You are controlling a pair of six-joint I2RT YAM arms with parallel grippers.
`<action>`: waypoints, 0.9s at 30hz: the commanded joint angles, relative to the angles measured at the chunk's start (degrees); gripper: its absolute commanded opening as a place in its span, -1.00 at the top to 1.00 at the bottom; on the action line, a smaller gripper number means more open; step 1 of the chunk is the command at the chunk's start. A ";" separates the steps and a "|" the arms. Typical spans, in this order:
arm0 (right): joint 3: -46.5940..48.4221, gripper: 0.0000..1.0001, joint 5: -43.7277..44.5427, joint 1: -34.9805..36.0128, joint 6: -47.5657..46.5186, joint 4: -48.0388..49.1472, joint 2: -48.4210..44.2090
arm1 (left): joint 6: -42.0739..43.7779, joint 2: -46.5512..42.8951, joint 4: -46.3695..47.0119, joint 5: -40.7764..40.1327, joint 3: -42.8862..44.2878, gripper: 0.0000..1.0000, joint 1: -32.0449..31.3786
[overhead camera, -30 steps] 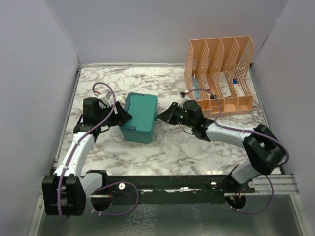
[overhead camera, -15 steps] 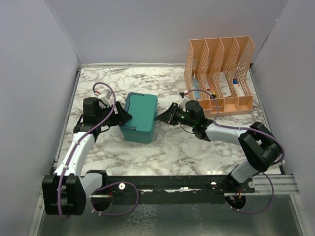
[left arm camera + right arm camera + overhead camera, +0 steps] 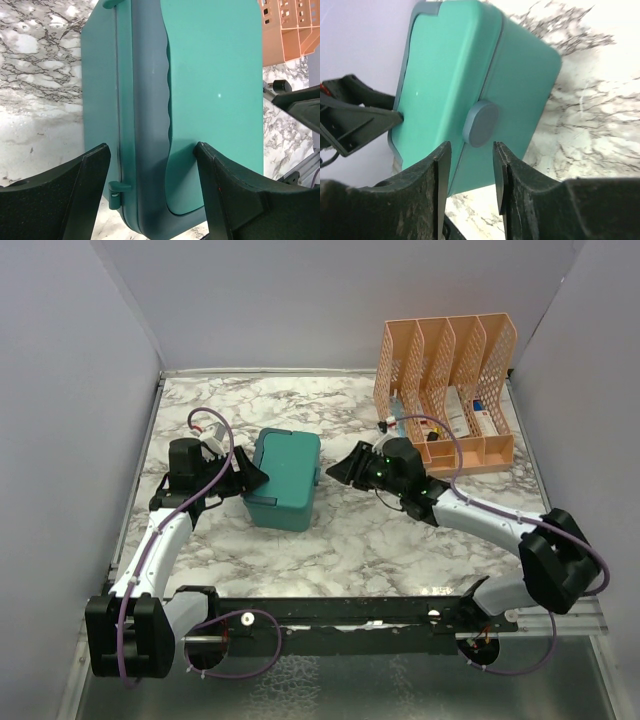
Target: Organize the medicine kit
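Observation:
The teal medicine kit [image 3: 285,475] sits shut on the marble table, a little left of centre. My left gripper [image 3: 252,480] is at its hinge side. In the left wrist view my left gripper [image 3: 152,146] straddles the kit's [image 3: 215,75] rear upper edge, one finger on the lid and the other against the back wall by a hinge [image 3: 116,190]. My right gripper [image 3: 338,470] hangs just off the kit's right side. In the right wrist view my right gripper [image 3: 471,145] is open and empty, with the grey-blue oval latch [image 3: 480,123] of the kit [image 3: 450,75] just beyond the tips.
A peach lattice file organizer [image 3: 445,390] with small boxes in its slots stands at the back right, just behind my right arm. Grey walls close in the table on three sides. A metal rail [image 3: 400,615] runs along the near edge.
My right gripper has opened and drawn back a little to the right from the kit's latch side. The left gripper and the kit have not moved.

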 commanded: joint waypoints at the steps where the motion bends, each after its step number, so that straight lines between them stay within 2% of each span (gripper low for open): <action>1: 2.47 0.19 11.98 -0.20 -3.30 -11.83 -4.20 | 1.31 0.34 -6.60 -4.85 -0.29 -0.44 -0.29; 6: 3.41 0.19 19.76 -0.20 -7.31 -21.12 -7.64 | 2.66 -2.41 -10.04 -11.54 3.31 -0.51 -0.31; 8: 3.43 0.14 23.36 -0.20 -10.59 -24.16 -9.81 | 2.28 -4.98 -11.15 -16.42 4.68 -0.73 -0.29; 10: 2.96 0.01 26.75 -0.20 -14.09 -26.82 -12.85 | 2.09 -8.71 -11.92 -20.32 5.94 -0.97 -0.29; 13: 1.30 -0.22 31.43 -0.21 -18.45 -29.88 -19.16 | 1.43 -14.85 -13.79 -25.72 7.91 -0.98 -0.29; 15: 0.13 -0.26 32.69 -0.20 -22.60 -30.78 -24.41 | 1.98 -19.06 -14.49 -27.94 8.74 -0.98 -0.31; 21: 1.59 -0.38 32.53 -0.21 -31.61 -37.23 -38.99 | 7.97 -30.91 -13.43 -25.48 9.42 -0.98 -0.31; 27: 6.74 -0.43 35.24 -0.20 -33.68 -43.39 -49.04 | 11.02 -39.34 -13.95 -24.77 12.81 -0.98 -0.35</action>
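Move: The closed medicine kit stands between the hands: its middle lies about 5 cm right of the left hand, 3 cm ahead and 6 cm lower, with the fingers at its left edge. From the right hand it lies some 10 cm left, 2 cm ahead and 6 cm lower, its round latch only about 3 cm left and 1 cm ahead. The orange rack stands some 26 cm right and 16 cm ahead of the right hand. Opening wider, both hands leave the kit: left about 17 cm up and outward, right 19 cm outward, rising. ##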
